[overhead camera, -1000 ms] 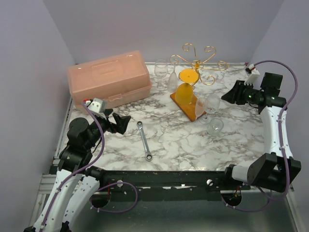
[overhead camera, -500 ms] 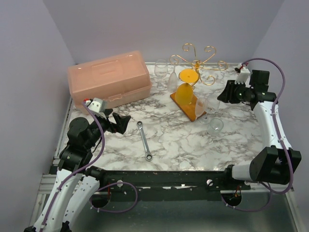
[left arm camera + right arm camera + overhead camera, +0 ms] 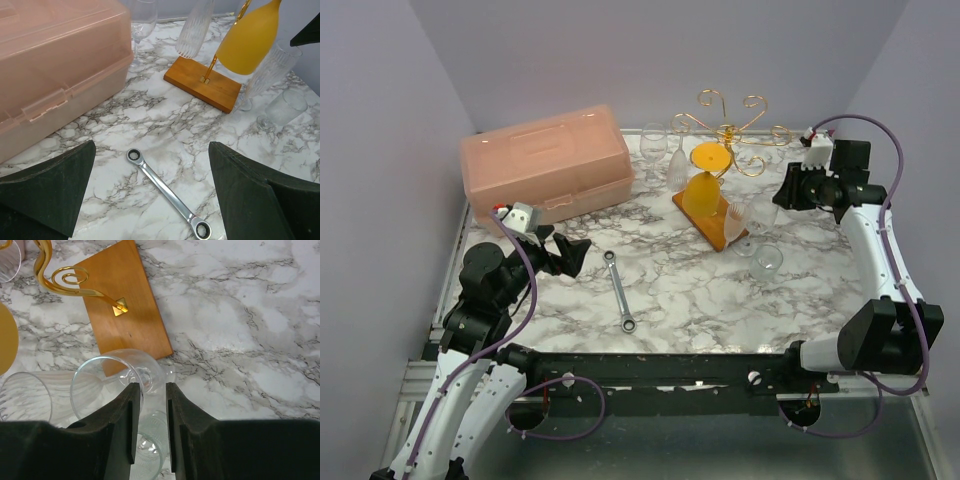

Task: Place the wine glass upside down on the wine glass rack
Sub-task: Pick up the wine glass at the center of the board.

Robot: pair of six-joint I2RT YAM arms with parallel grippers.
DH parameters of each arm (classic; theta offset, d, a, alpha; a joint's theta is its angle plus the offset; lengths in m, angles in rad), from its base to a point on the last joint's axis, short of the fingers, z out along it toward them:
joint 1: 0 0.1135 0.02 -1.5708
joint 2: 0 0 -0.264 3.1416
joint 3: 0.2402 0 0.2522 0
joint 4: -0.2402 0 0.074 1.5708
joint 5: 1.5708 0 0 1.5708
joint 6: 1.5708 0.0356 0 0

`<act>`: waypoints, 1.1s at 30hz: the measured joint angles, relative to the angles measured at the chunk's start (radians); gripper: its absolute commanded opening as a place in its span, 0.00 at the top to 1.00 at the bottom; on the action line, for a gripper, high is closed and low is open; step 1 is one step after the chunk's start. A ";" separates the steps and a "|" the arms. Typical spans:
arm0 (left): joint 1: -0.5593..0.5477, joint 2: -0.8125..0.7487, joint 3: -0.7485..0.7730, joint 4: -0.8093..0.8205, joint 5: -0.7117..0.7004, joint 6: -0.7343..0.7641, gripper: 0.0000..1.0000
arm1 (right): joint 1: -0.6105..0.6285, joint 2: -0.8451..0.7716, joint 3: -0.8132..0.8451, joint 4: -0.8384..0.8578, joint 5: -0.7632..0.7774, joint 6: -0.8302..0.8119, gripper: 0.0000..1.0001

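A clear wine glass [image 3: 760, 212] stands upright on the marble, just right of the wine glass rack's orange-brown base [image 3: 708, 212]. The gold wire rack [image 3: 730, 128] carries an orange glass [image 3: 704, 176] hung upside down. My right gripper [image 3: 777, 195] hovers over the clear glass. In the right wrist view its jaws [image 3: 150, 390] stand a narrow gap apart, astride the right wall of the wine glass [image 3: 107, 382], the left finger at the rim. My left gripper [image 3: 575, 255] rests wide open near the wrench [image 3: 167, 192], with nothing in it.
A ribbed tumbler [image 3: 733, 224] stands against the base's near end and a small glass [image 3: 767, 260] lies in front. One more glass stands behind the rack's left, and a ribbed one hangs upside down from the rack's left side. A pink box [image 3: 545, 165] fills the back left. The wrench [image 3: 619, 290] lies mid-table.
My right arm has swung left and back over the clear wine glass, and its jaws have narrowed. The left arm has not moved.
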 measured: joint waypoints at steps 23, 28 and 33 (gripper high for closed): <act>0.008 0.000 0.000 0.000 0.017 -0.001 0.01 | 0.013 0.008 0.018 -0.034 0.083 -0.102 0.78; 0.008 0.000 0.000 0.000 0.018 -0.002 0.02 | 0.013 0.009 0.018 -0.048 0.103 -0.121 0.84; 0.008 0.000 0.000 0.000 0.018 -0.003 0.01 | 0.013 0.009 0.021 -0.052 0.121 -0.132 0.91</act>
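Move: The clear wine glass stands right at the right hand, its rim level with the fingertips; its middle is about 4 cm to the left, 1 cm ahead and 7 cm below. The ribbed glass is roughly 9 cm left and 2 cm back, the short glass some 7 cm back, 2 cm left and low down. The rack's wooden base lies about 11 cm left and 4 cm ahead. From the left hand, the clear glass is some 33 cm right and 10 cm ahead. Close the right gripper from about a third open to nearly shut, pinching the near-right wall of the clear wine glass's rim with one finger inside the bowl. As the fingers close, ease the hand about 2 cm to the right, away from the ribbed glass and the rack, and roll it some 10 degrees so its left side dips. ##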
